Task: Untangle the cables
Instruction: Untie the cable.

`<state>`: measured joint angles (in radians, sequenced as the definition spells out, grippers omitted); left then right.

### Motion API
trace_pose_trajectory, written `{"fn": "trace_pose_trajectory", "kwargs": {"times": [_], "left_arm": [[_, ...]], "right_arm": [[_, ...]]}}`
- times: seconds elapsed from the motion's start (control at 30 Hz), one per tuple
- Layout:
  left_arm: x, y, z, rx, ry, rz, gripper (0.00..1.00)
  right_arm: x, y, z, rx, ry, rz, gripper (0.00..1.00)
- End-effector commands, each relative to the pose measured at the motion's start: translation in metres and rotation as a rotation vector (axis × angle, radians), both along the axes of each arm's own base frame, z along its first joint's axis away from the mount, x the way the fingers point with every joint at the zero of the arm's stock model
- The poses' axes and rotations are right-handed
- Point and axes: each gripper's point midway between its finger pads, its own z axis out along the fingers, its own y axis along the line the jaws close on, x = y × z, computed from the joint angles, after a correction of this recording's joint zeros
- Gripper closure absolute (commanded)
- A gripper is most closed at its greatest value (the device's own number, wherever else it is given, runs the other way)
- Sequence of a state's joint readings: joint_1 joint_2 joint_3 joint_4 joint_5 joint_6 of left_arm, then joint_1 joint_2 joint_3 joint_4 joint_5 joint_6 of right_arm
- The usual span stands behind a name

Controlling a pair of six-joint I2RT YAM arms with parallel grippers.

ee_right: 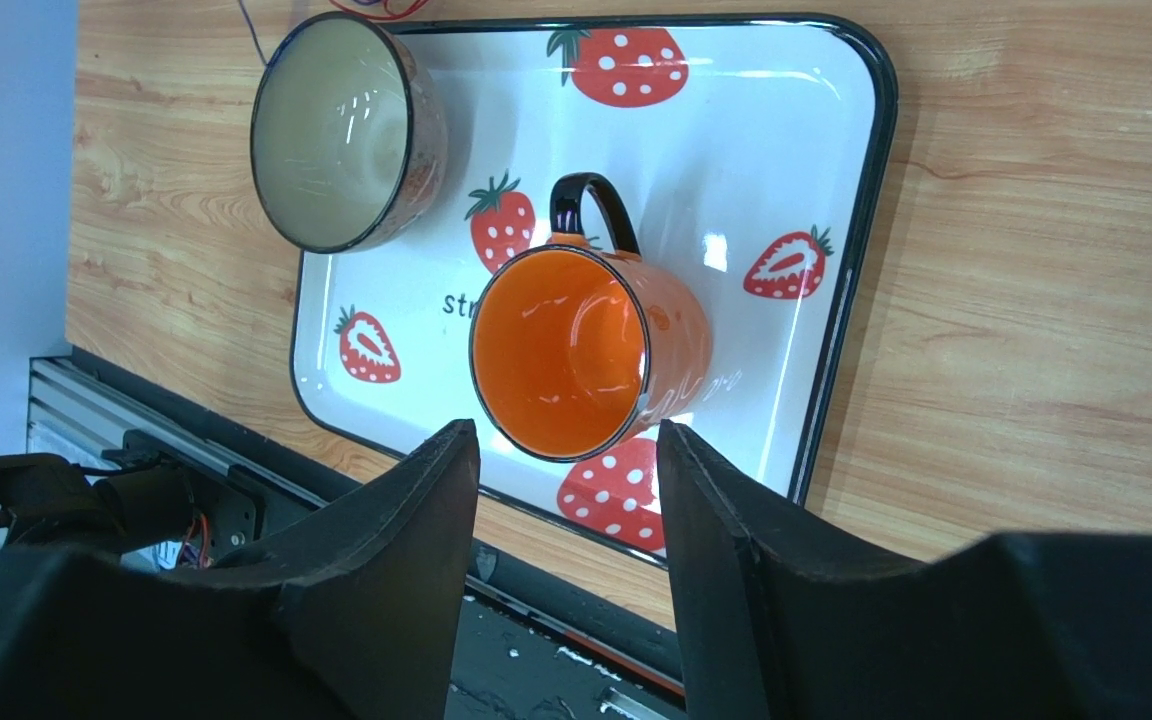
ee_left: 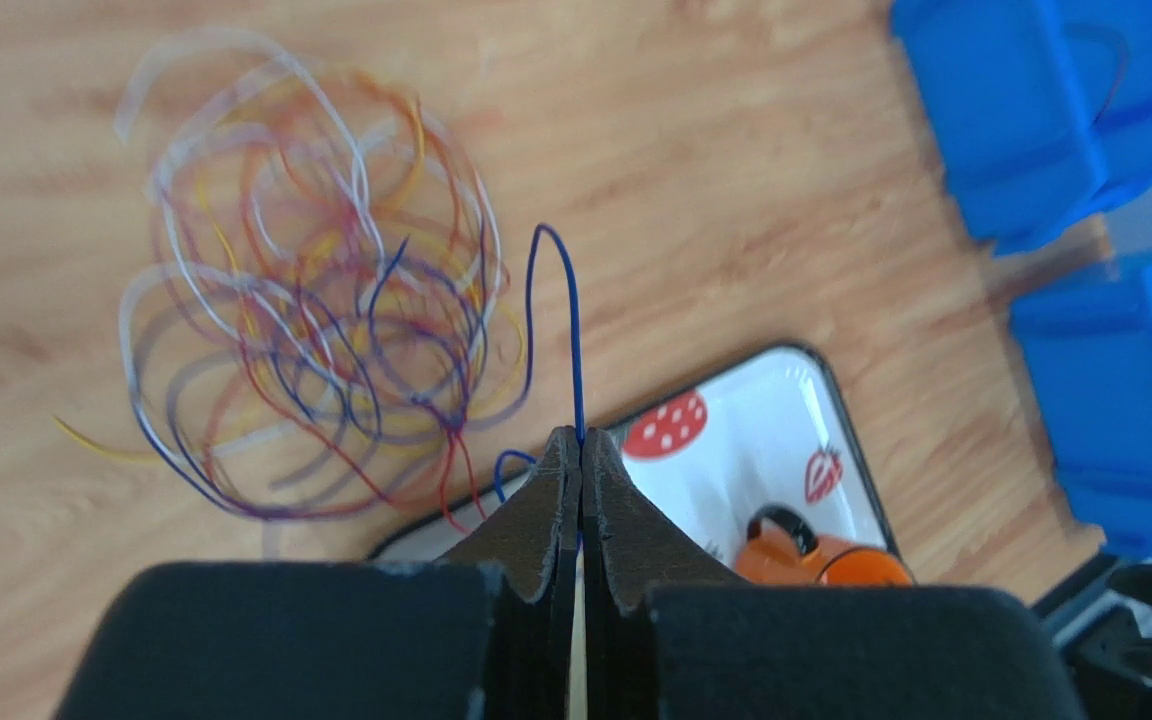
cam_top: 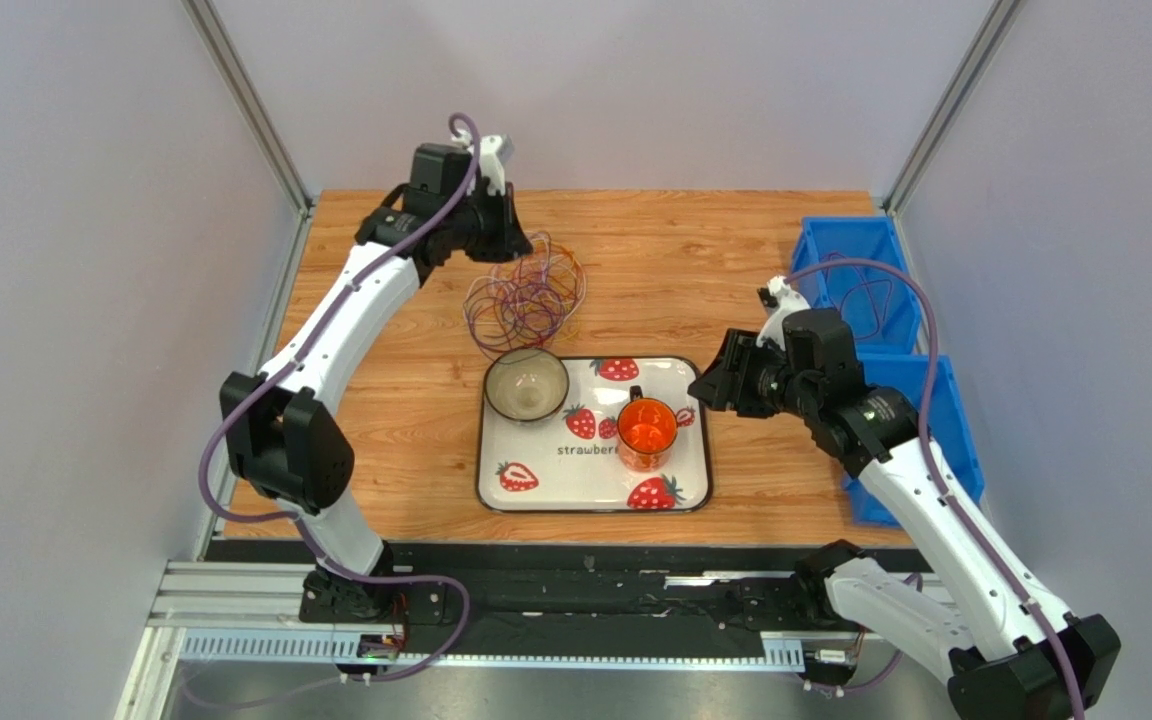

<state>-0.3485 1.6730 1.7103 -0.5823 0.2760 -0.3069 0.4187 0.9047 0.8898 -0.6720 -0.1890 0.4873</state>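
Note:
The cables [cam_top: 524, 296] lie as a tangle of thin purple, orange, yellow and red loops on the wooden table behind the tray; in the left wrist view the cables [ee_left: 312, 300] spread at upper left. My left gripper [ee_left: 581, 438] is shut on one thin blue cable [ee_left: 555, 300] that arcs up from its tips, just right of the tangle. In the top view my left gripper [cam_top: 515, 237] hangs over the tangle's far left side. My right gripper [ee_right: 564, 450] stands open with nothing between its fingers, above the tray's right part; from above, my right gripper [cam_top: 702, 387] is at the tray's right edge.
A white strawberry tray [cam_top: 680, 485] holds a beige bowl [cam_top: 525, 384] and an orange mug [cam_top: 645, 428]. Two blue bins [cam_top: 856, 285] stand at the table's right edge. Grey walls close in both sides.

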Motion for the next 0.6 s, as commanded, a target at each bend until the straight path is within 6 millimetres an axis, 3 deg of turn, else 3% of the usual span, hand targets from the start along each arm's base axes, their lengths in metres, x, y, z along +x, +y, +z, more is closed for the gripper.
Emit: {"fn": "trace_pose_trajectory", "kwargs": {"times": [0.0, 0.23, 0.37, 0.5, 0.57], "left_arm": [[-0.014, -0.022, 0.016, -0.113, -0.023, -0.060, 1.00], [-0.041, -0.038, -0.012, -0.148, 0.028, -0.152, 1.00], [-0.052, -0.046, -0.014, -0.174, 0.016, -0.211, 1.00], [-0.070, -0.060, -0.004, -0.215, -0.011, -0.317, 1.00], [-0.083, -0.070, 0.000, -0.215, -0.025, -0.382, 1.00]], "right_arm": [[0.004, 0.013, 0.028, 0.054, -0.051, 0.036, 0.49], [0.013, 0.032, 0.052, 0.117, -0.117, 0.110, 0.48], [0.030, 0.045, 0.073, 0.197, -0.100, 0.071, 0.48], [0.048, 0.062, 0.093, 0.275, -0.050, 0.052, 0.49], [0.054, 0.071, 0.115, 0.316, -0.074, 0.081, 0.50]]}}
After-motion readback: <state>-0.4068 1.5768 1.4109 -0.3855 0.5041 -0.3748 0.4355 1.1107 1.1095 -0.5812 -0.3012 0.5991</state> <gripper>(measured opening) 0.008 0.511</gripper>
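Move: The blue cable is already pinched in the left fingers, roughly 18 cm ahead of the empty right hand, 23 cm left of it and 9 cm above. From the left hand, the tray it heads over is about 9 cm back, 8 cm right and 28 cm below; the bowl 3 cm back, 2 cm left, 24 cm down; the tangle 15 cm ahead, 4 cm left, 27 cm down. The mug is 7 cm ahead and 7 cm left of the right hand, 15 cm below. The blue cable, still pinched in the shut left fingers, is drawn back and right about 7 cm, away from the tangle and in over the tray. That hand dips early, then creeps up a little, ending some 4 cm lower and turned slightly clockwise. The right hand, half open, rises about 6 cm while going left and forward towards the held cable, gathering speed and rolling about 10 degrees. ##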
